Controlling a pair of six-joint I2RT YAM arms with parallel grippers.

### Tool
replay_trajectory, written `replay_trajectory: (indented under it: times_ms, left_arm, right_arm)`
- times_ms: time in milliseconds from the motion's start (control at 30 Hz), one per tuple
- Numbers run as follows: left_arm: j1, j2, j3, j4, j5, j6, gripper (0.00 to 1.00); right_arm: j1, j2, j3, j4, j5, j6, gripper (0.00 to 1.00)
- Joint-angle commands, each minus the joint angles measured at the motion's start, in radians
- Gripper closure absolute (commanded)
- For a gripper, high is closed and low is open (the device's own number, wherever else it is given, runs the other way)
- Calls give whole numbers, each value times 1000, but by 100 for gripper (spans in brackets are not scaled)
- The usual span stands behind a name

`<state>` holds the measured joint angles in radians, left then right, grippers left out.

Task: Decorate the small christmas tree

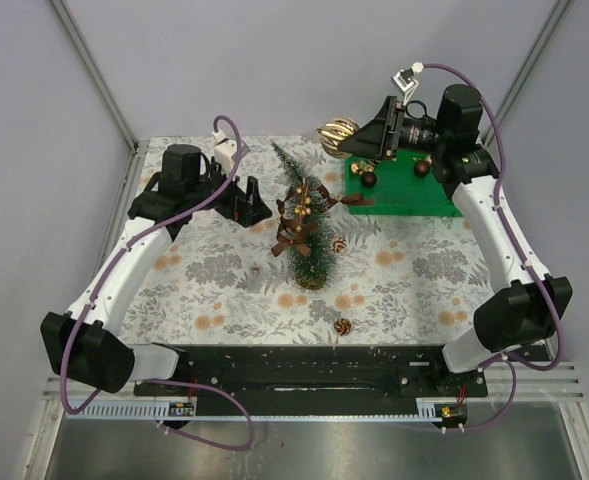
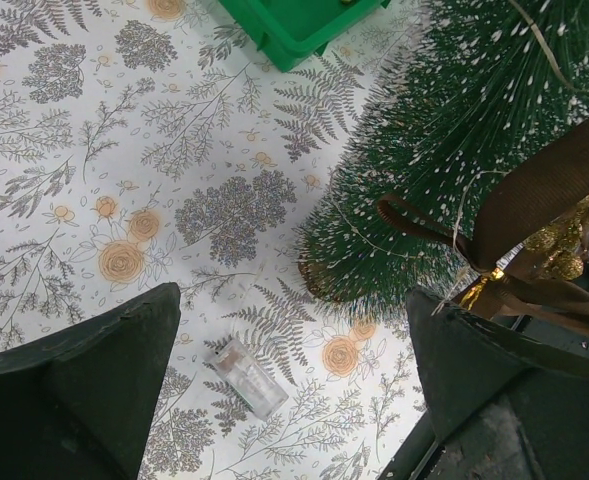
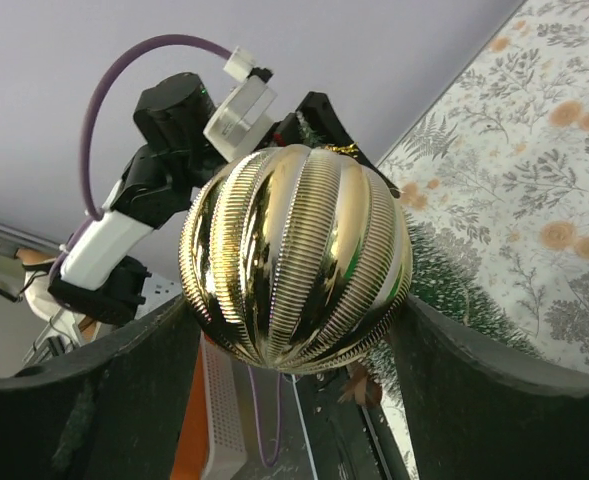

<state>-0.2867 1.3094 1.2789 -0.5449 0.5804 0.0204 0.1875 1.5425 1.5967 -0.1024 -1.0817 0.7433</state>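
Observation:
The small christmas tree (image 1: 299, 215) stands mid-table on its wood disc, with brown ribbon bows (image 1: 294, 240) and gold sprigs on it. My right gripper (image 1: 362, 138) is raised over the back of the green tray (image 1: 404, 195), shut on a ribbed gold ball (image 1: 337, 132). In the right wrist view the gold ball (image 3: 296, 258) is wedged between both fingers (image 3: 124, 400) of the right gripper (image 3: 294, 315). My left gripper (image 1: 246, 205) hovers open just left of the tree. Between the spread jaws of the left gripper (image 2: 294, 330) are tablecloth and a small clear plastic box, with the tree (image 2: 444, 170) and a brown ribbon (image 2: 544, 190) to the right.
A small clear plastic box (image 2: 246, 377) lies on the cloth under the left gripper. Two pine cones (image 1: 340, 244) (image 1: 343, 326) lie near the tree. Brown baubles (image 1: 368, 179) sit in the tray. The tray corner (image 2: 294, 25) shows far ahead.

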Motion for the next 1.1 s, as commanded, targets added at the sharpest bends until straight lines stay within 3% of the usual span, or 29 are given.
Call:
replay_trajectory:
  times_ms: [0, 300, 433, 567, 1067]
  left_arm:
    - [8, -44, -15, 71, 44, -5, 1]
    - [15, -48, -10, 79, 44, -5, 1]
    - [30, -41, 3, 98, -16, -16, 1]
    - [57, -29, 22, 114, -21, -88, 1]
    - [78, -27, -15, 129, 19, -96, 1]
  right_arm:
    - [50, -30, 130, -122, -46, -118, 32]
    - [177, 112, 463, -589, 152, -422, 33]
    - [250, 204, 656, -773, 363, -533, 35]
    - [302, 248, 726, -845, 526, -624, 35]
    - [336, 275, 792, -826, 569, -650, 36]
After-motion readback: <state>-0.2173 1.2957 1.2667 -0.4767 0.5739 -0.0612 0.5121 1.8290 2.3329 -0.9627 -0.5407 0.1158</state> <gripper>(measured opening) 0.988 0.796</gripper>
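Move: The right hand holds the gold striped ball; the tree's tip lies about 12 cm to its left, roughly 1 cm ahead and near its own height. The side bow on the tree hangs about 2 cm back, level sideways and 12 cm lower, and the green tray's middle is 22 cm ahead, 21 cm right and 40 cm below. From the left hand that tip is some 4 cm ahead, 4 cm right and 16 cm up. Leftward in an arc, the right hand carries the gold ball about 7 cm towards the tree's tip, swinging back and up 4–5 cm at first, then forward again and down to roughly its starting height. The wrist rolls so the left-pointing fingers dip some 30 degrees, keeping their grip. The open left hand drifts slightly left and forward. ##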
